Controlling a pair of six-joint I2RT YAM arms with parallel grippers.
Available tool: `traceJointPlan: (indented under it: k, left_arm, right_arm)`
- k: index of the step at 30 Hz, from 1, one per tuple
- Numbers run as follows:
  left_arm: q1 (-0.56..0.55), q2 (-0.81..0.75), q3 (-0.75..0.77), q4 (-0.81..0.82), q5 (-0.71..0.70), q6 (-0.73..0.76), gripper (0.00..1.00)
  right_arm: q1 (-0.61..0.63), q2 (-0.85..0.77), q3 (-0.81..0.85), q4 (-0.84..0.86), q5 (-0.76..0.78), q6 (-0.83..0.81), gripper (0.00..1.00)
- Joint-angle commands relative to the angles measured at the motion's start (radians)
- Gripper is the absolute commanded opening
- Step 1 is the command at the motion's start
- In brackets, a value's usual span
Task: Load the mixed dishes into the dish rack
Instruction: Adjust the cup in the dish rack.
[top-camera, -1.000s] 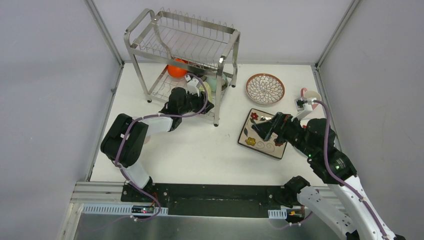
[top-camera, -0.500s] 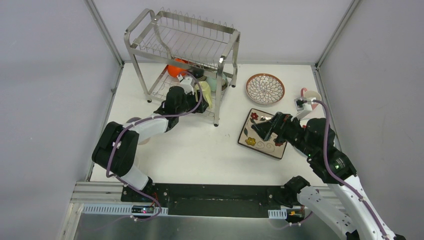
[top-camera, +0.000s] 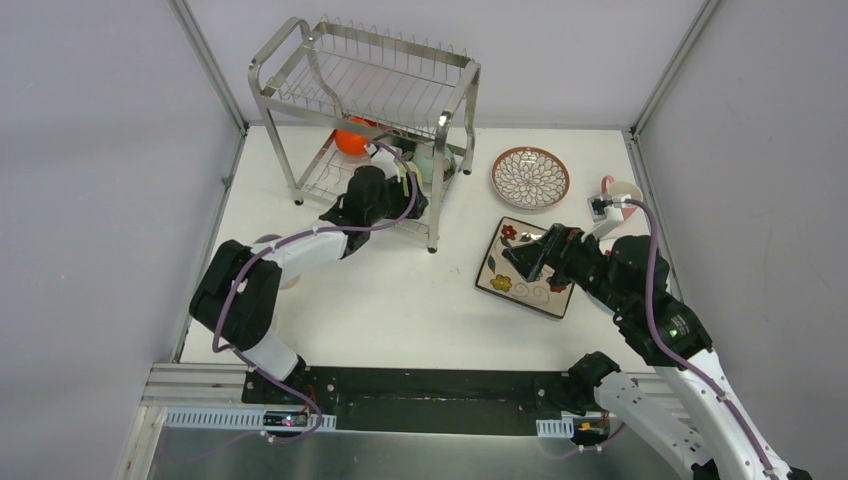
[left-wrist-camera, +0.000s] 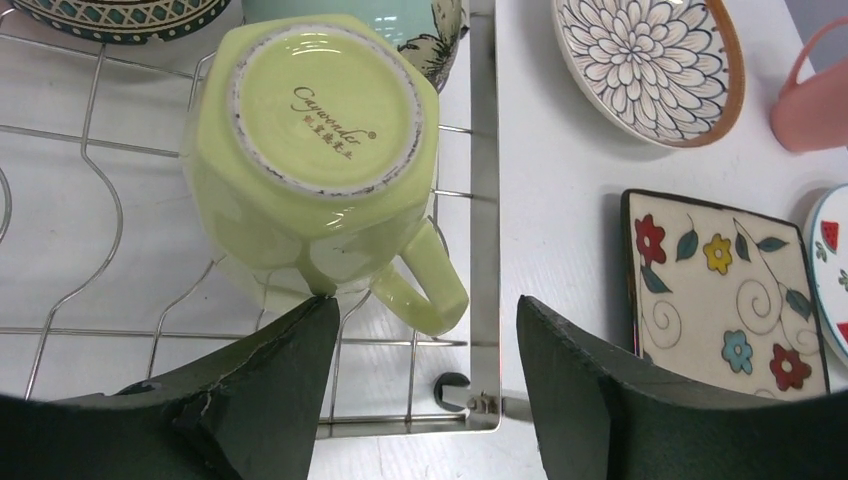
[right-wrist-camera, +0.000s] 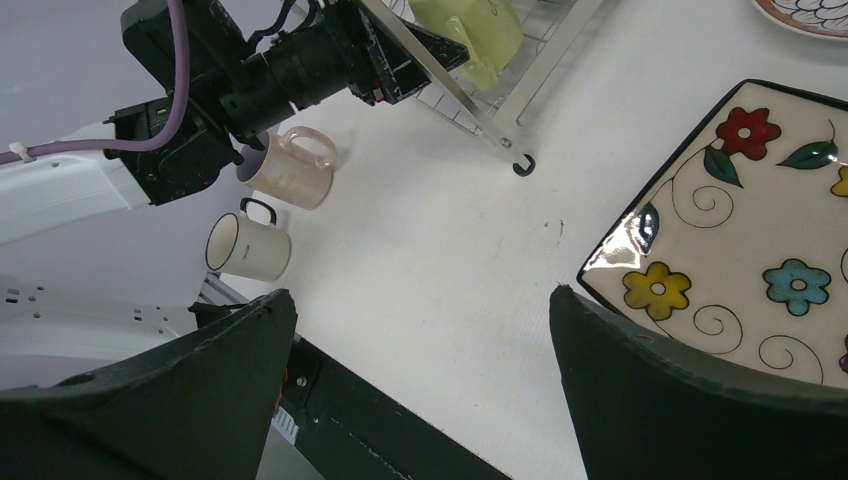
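Observation:
A yellow-green mug rests upside down on the lower shelf of the dish rack, its handle pointing towards my left gripper. That gripper is open: its left fingertip is at the mug's side and the handle lies just ahead of the gap. In the top view the left gripper reaches under the dish rack's upper tier, beside an orange bowl and a mint bowl. My right gripper hangs open and empty by the square floral plate.
A brown-rimmed petal plate lies right of the rack. A pink mug and a red-marked white plate are near the floral plate. Another pink mug and a white mug stand by the left arm.
My left gripper has reached deeper into the lower shelf and opened, letting go of the yellow-green mug. The right arm has not moved.

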Motion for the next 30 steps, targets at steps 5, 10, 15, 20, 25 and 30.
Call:
traceJointPlan:
  k: [5,10,15,20,25,30]
  left_arm:
    - [-0.049,0.078,0.124,-0.034,-0.198,0.0,0.65]
    - [-0.076,0.127,0.183,-0.075,-0.267,0.03,0.6]
    - [-0.096,0.154,0.211,-0.099,-0.347,0.049,0.56]
    - [-0.097,0.139,0.194,-0.106,-0.375,0.064,0.45]
    - [-0.097,0.088,0.149,-0.105,-0.357,0.091,0.37]
    - [-0.096,0.022,0.094,-0.105,-0.375,0.136,0.32]
  right_arm:
    - [0.002,-0.009,0.01,0.028,0.004,-0.005,1.0]
    - [0.002,-0.014,0.006,0.026,0.013,-0.01,1.0]
    - [0.002,-0.008,0.007,0.03,0.011,-0.013,1.0]
    - [0.001,-0.01,0.007,0.026,0.014,-0.02,1.0]
    - [0.002,-0.01,0.004,0.028,0.021,-0.027,1.0]
    - [0.002,-0.01,0.002,0.028,0.022,-0.03,1.0]
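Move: The yellow-green cup stands upside down on the rack's lower tier. Its middle is about 6 cm straight ahead of my left hand and 2 cm lower; its handle points back at my fingertips. The teal bowl sits about 5 cm beyond the cup and 3 cm to its right, and the dark patterned bowl 5 cm beyond and 6 cm to its left. From my right hand, the cup lies roughly 24 cm ahead, 22 cm left and 16 cm below. I ease my left hand forward about 3 cm and down about 2 cm to the cup's handle, then draw it slightly back and left at the end. Meanwhile I turn the hand about 10 degrees counter-clockwise, roll its left side up about as much, and narrow the fingers from two-thirds open to one-third around the handle's end. ##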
